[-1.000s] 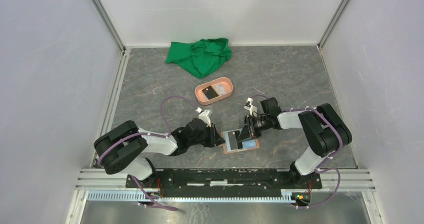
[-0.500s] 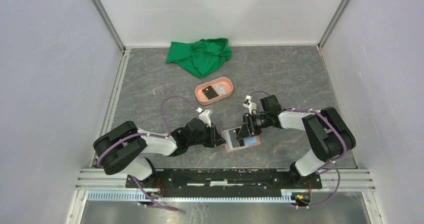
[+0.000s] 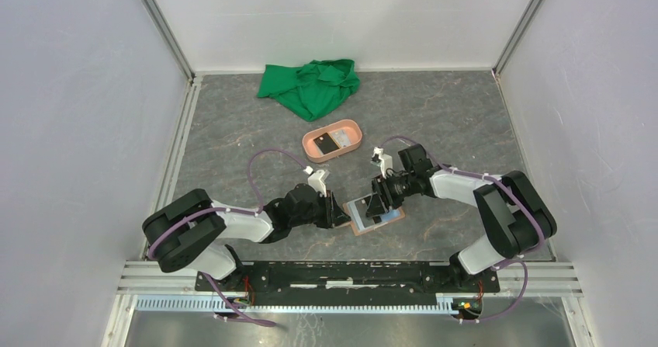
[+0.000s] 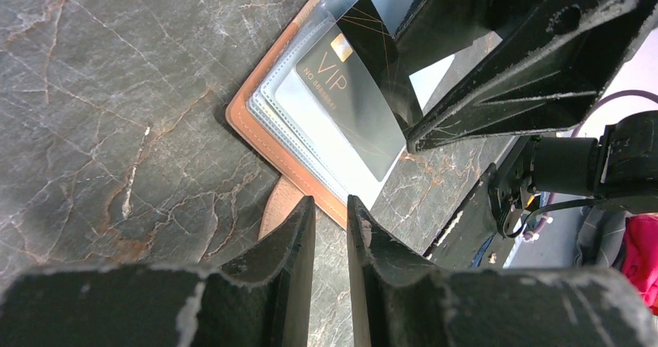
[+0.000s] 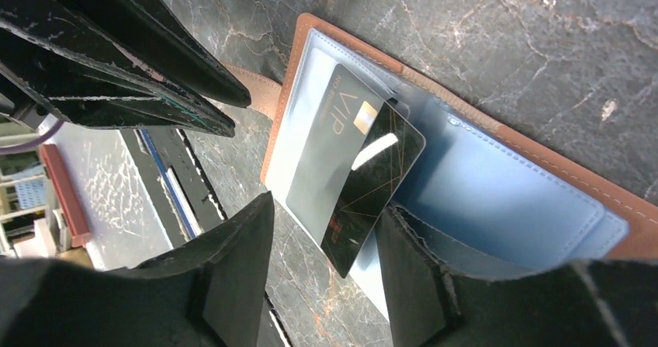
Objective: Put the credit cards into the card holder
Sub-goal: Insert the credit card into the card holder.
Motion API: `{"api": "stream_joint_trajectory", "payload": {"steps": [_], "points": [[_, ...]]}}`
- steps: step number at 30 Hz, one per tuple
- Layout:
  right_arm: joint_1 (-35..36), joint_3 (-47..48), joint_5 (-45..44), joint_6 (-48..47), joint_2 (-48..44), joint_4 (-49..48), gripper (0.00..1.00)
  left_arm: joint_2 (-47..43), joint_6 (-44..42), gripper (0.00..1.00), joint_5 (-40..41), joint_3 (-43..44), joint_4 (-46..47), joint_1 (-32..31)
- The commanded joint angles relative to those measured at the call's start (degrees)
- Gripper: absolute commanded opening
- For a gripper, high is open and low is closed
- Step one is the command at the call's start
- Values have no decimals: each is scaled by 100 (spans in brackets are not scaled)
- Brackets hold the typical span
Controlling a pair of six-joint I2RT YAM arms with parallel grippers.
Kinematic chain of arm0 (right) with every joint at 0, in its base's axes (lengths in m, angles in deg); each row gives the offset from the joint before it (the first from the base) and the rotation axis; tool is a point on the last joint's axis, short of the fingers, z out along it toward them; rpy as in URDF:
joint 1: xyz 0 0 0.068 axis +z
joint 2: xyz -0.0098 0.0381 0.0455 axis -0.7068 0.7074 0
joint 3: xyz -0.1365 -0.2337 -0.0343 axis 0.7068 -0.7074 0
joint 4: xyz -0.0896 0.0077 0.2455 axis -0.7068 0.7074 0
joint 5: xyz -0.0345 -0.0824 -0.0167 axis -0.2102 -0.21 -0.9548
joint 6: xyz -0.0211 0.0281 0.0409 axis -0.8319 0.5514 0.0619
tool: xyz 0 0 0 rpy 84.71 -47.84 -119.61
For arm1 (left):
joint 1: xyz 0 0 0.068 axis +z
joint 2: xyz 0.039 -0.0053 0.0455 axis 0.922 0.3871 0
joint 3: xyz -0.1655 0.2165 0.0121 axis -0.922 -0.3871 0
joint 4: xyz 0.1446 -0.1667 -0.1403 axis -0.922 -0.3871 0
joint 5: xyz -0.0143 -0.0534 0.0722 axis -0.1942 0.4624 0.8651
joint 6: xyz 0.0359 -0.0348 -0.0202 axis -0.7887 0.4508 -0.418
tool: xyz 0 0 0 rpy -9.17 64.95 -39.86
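Note:
The tan card holder (image 3: 358,227) lies open on the table between both grippers, its clear sleeves and light blue lining up (image 5: 504,199). A black credit card marked VIP (image 5: 365,168) sits askew, partly tucked in a sleeve, one end sticking out (image 4: 349,91). My right gripper (image 5: 327,207) is open, with its fingers on either side of that free end and not pinching it; it hangs over the card holder (image 3: 378,206). My left gripper (image 4: 331,201) has its tips at the holder's brown rim (image 4: 264,133) beside the tab (image 4: 279,203), its jaws a narrow gap apart with only table showing between them.
A salmon-pink oval tray (image 3: 355,126) behind the card holder has a dark card (image 3: 336,140) in it. A crumpled green cloth (image 3: 310,85) lies at the back. Metal rails border the table left and front; white walls close it in.
My right gripper's jaws have spread apart and let go of the black card. The right arm has reached further left, and the card holder has shifted and turned slightly. The left jaws are unchanged.

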Motion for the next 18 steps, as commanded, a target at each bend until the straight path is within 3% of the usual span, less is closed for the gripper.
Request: {"api": "stream_joint_trajectory", "payload": {"steps": [1,9,18], "points": [[134,210,-550,-671,-131,236,59,-130,-223,29,-3,-43,293,-8],[441,374,-811,-1344,-238,554,65,-91,-220,29,-26,-43,319,3],[797,446,-841,-2028,-403,780,81,-58,-194,29,-21,-41,311,10]]}}
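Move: The two-tone VIP card lies on the holder's clear pocket, its middle about 2 cm ahead of the right hand, 2 cm to its left and some 2 cm below. The card holder's middle is roughly 2 cm ahead of that hand, level with it sideways and 3 cm lower; the pink tray stands about 17 cm ahead and 11 cm left of it. From the left hand the card is about 2 cm ahead, 7 cm to the right and 2 cm lower. The right hand swings about 15 degrees counter-clockwise and rolls a similar amount so that its forward side rises, while it eases about 1 cm back and nearly as much left, its forward finger staying at the card's black edge and turning the holder along with it. Its already parted fingers open clearly wider, the rear finger going back away from the card beyond the holder's near edge, while the left hand stays put with its fingertips at the strap end of the holder. ##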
